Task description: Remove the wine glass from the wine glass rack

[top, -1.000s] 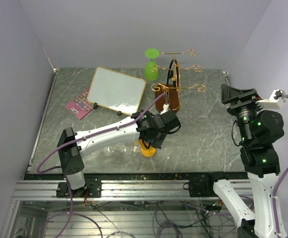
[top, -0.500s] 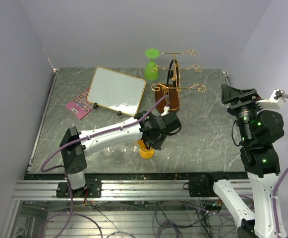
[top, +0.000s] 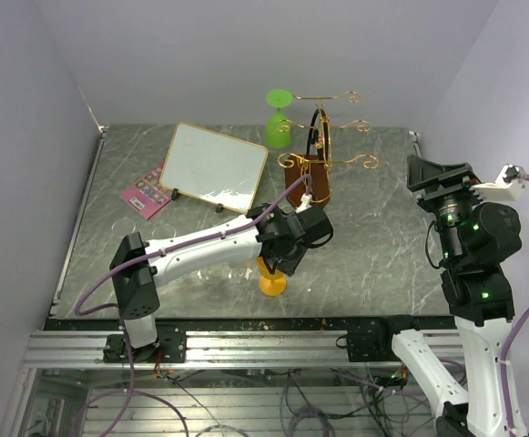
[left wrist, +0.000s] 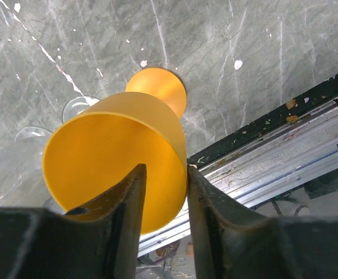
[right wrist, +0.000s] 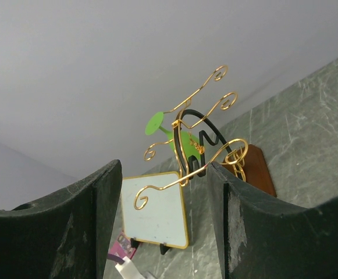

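An orange wine glass stands on the table near the front edge, off the rack. My left gripper is right above it. In the left wrist view the orange wine glass has its rim wall between my left gripper's jaws: one finger is inside the cup, the other outside, with slack between them. A green wine glass hangs upside down on the wine glass rack at the back. My right gripper is held high at the right, open and empty, with the wine glass rack far beyond it.
A gold-framed whiteboard leans at the back left, with a pink card beside it. Clear glasses stand on the table by the orange one. The table's front edge and metal rail are just beyond the orange glass.
The left gripper's jaws have parted from their grip on the orange glass. The glass went from tilted in the grip to standing on its foot on the table. The right arm has not moved.
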Controlling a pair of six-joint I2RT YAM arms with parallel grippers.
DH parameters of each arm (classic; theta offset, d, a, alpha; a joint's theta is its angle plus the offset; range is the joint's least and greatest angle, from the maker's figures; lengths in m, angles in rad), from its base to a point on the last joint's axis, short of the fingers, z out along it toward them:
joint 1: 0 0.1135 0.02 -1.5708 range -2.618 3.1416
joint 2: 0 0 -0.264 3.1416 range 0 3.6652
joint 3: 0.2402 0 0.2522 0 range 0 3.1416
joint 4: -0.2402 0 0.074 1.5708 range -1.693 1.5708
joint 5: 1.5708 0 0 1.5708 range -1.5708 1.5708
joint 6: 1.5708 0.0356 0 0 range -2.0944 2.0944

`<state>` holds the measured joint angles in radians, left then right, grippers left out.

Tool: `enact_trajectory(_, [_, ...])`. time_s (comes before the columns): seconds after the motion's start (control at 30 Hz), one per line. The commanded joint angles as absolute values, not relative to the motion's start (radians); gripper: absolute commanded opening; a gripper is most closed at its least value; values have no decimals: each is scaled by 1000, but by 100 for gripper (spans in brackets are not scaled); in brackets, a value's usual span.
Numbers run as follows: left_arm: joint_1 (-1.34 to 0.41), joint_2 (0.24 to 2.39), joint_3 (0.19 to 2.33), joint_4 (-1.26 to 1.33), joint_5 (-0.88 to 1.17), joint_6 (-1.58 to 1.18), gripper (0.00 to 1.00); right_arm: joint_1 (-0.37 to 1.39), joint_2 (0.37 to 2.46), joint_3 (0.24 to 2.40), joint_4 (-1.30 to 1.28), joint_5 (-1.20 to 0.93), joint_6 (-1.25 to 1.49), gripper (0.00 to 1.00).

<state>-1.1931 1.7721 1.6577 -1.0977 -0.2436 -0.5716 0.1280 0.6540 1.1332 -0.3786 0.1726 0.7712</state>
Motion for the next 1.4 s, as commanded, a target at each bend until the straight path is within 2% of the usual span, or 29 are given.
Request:
enact_trajectory(0.0, [-1194,1728,1724,-1100,-281,-546,47,130,648,1132,-376,194,741,59])
enact_trajectory(0.17, [-1191,1666,1771,-1086,-306,-531,55,130,658,1131,-405,209,708,61])
enact_trajectory(0.47, [-1086,1468,1671,-884,-194,-519,74,130,702,1154,-473,237,696,87])
enact_trajectory(0.57, [-1081,1389,1646,-821,-208,-502,84,129,737,1166,-476,249,682,99])
enact_trajectory(0.8, [-1077,1253,1599,-764,-289,-503,92,129,894,1245,-433,242,544,100])
enact_trajectory(1.1, [-1076,1083,1512,-724,-403,-532,96,149,1221,1475,-310,-75,556,100])
enact_trajectory(1.37, [-1075,1049,1490,-748,-405,-553,96,363,1536,1758,-359,44,541,95])
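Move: The orange wine glass stands about 3 cm left and 1 cm ahead of the left hand, its middle 8 cm below, with one finger inside the bowl and the nearest clear glass some 10 cm left and 5 cm ahead of the hand. The green glass hangs about 25 cm ahead, 23 cm left and 20 cm below the right hand. Of that hand, the rack stands 18 cm ahead and 14 cm left; the whiteboard lies 18 cm left of the green glass and 6 cm nearer. The left hand comes free of the orange glass rim, rising some 24 cm and then easing about 9 cm left, while its fingers open from under half to fully wide and swing roughly 50 degrees from pointing down towards forward and right. Meanwhile the empty right hand opens wide, first dipping about 5 cm, then sweeping some 17 cm forward and 10 cm left over the table towards the green glass on the rack, its fingers turning a little counter-clockwise. ##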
